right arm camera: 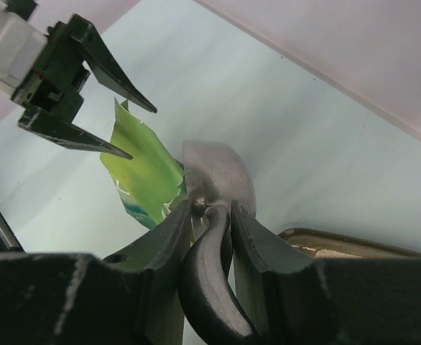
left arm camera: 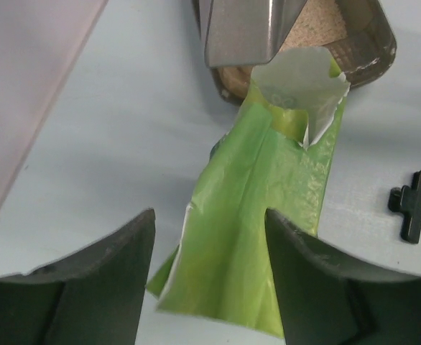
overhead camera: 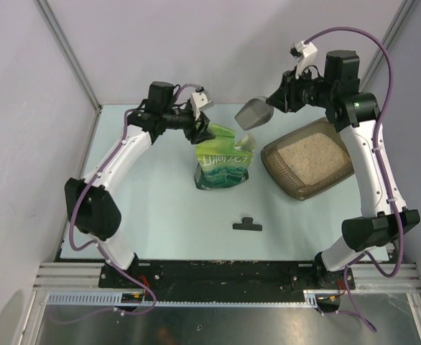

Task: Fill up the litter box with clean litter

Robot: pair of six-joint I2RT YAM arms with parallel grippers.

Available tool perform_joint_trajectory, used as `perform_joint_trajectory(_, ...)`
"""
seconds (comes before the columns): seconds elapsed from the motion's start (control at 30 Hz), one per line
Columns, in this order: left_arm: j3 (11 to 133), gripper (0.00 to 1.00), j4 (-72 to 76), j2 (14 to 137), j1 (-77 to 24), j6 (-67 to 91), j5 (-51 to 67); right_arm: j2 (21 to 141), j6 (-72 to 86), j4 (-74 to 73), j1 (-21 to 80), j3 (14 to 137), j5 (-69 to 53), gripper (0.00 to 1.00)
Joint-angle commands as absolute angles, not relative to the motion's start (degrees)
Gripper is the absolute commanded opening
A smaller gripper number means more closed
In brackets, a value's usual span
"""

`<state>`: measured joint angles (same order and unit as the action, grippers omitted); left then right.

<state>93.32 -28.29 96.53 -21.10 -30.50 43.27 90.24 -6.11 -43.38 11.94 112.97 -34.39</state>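
Note:
The brown litter box [overhead camera: 342, 172] lies at the right, holding pale clean litter [overhead camera: 307, 154]. A green pouch bag [overhead camera: 221, 164] stands left of it with its top open. My left gripper [overhead camera: 202, 129] is open, its fingers [left arm camera: 124, 273] either side of the bag's top edge [left arm camera: 246, 215] without pinching it. My right gripper [overhead camera: 274, 104] is shut on the handle [right arm camera: 210, 287] of a silver metal scoop [overhead camera: 253, 113], held in the air above the bag's mouth. The right wrist view shows the scoop bowl [right arm camera: 221, 176], the bag [right arm camera: 142, 169] and the left gripper [right arm camera: 142, 133].
A black clip [overhead camera: 246, 225] lies on the table in front of the bag, also visible as the clip [left arm camera: 412, 205] in the left wrist view. The litter box rim [left arm camera: 372, 50] sits just beyond the bag. Cage walls stand close at the left and back.

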Motion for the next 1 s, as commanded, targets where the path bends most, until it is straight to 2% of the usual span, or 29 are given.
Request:
perform_joint_trajectory(0.0,97.03,0.63,-31.72,97.82,-21.88,-34.18,48.16,90.44,-11.68,-48.33,14.32,118.39,-31.73,0.0)
perform_joint_trajectory(0.1,97.38,0.51,-33.04,97.91,-22.06,-35.42,49.47,89.39,-13.88,-48.86,15.11,117.68,-31.12,0.0)
perform_joint_trajectory(0.13,97.47,0.4,-33.31,97.74,-22.06,-35.51,49.83,89.56,-14.41,-49.56,15.64,118.38,-30.33,0.0)
perform_joint_trajectory(0.2,97.82,0.26,-33.75,96.86,-22.06,-35.77,50.71,90.09,-15.64,-52.37,16.26,120.74,-29.19,0.0)
perform_joint_trajectory(0.23,97.82,0.09,-33.66,96.42,-22.06,-35.77,50.97,90.87,-15.99,-53.25,16.78,121.46,-28.57,0.0)
perform_joint_trajectory(0.27,97.74,0.0,-33.66,95.89,-22.06,-35.68,51.24,91.31,-16.34,-55.18,17.14,122.25,-28.04,0.0)
perform_joint_trajectory(0.5,95.28,0.0,-33.66,90.45,-22.5,-34.45,51.94,92.11,-21.35,-59.06,18.28,124.89,-27.51,0.0)
perform_joint_trajectory(0.97,93.61,0.0,-33.4,88.16,-24.26,-34.8,51.06,93.34,-34.18,-64.07,23.9,124.8,-25.93,0.0)
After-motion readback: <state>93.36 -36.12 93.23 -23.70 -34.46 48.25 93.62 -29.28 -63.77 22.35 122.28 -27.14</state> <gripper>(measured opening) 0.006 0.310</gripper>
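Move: The mouth of the litter bag lies about 6 cm to the left hand's right, level with it ahead and some 3 cm below; the near flap is already between its open fingers. From the right hand, which already holds the scoop, the mouth is roughly 13 cm to the left, level ahead, about 17 cm below. The litter box sits some 10 cm ahead and 17 cm right of the right hand, 38 cm below. The black clip is 17 cm back and 6 cm left of it, 40 cm below. Back and slightly down, the left hand shuts its fingers on the left end of the bag's rim, then keeps that pinch as it draws back and rises a little, about 5 cm back overall. The right hand keeps the scoop and goes back, down and left, some 6 cm, tipping its fingers downward by about 20 degrees to bring the bowl down towards the bag's mouth. ##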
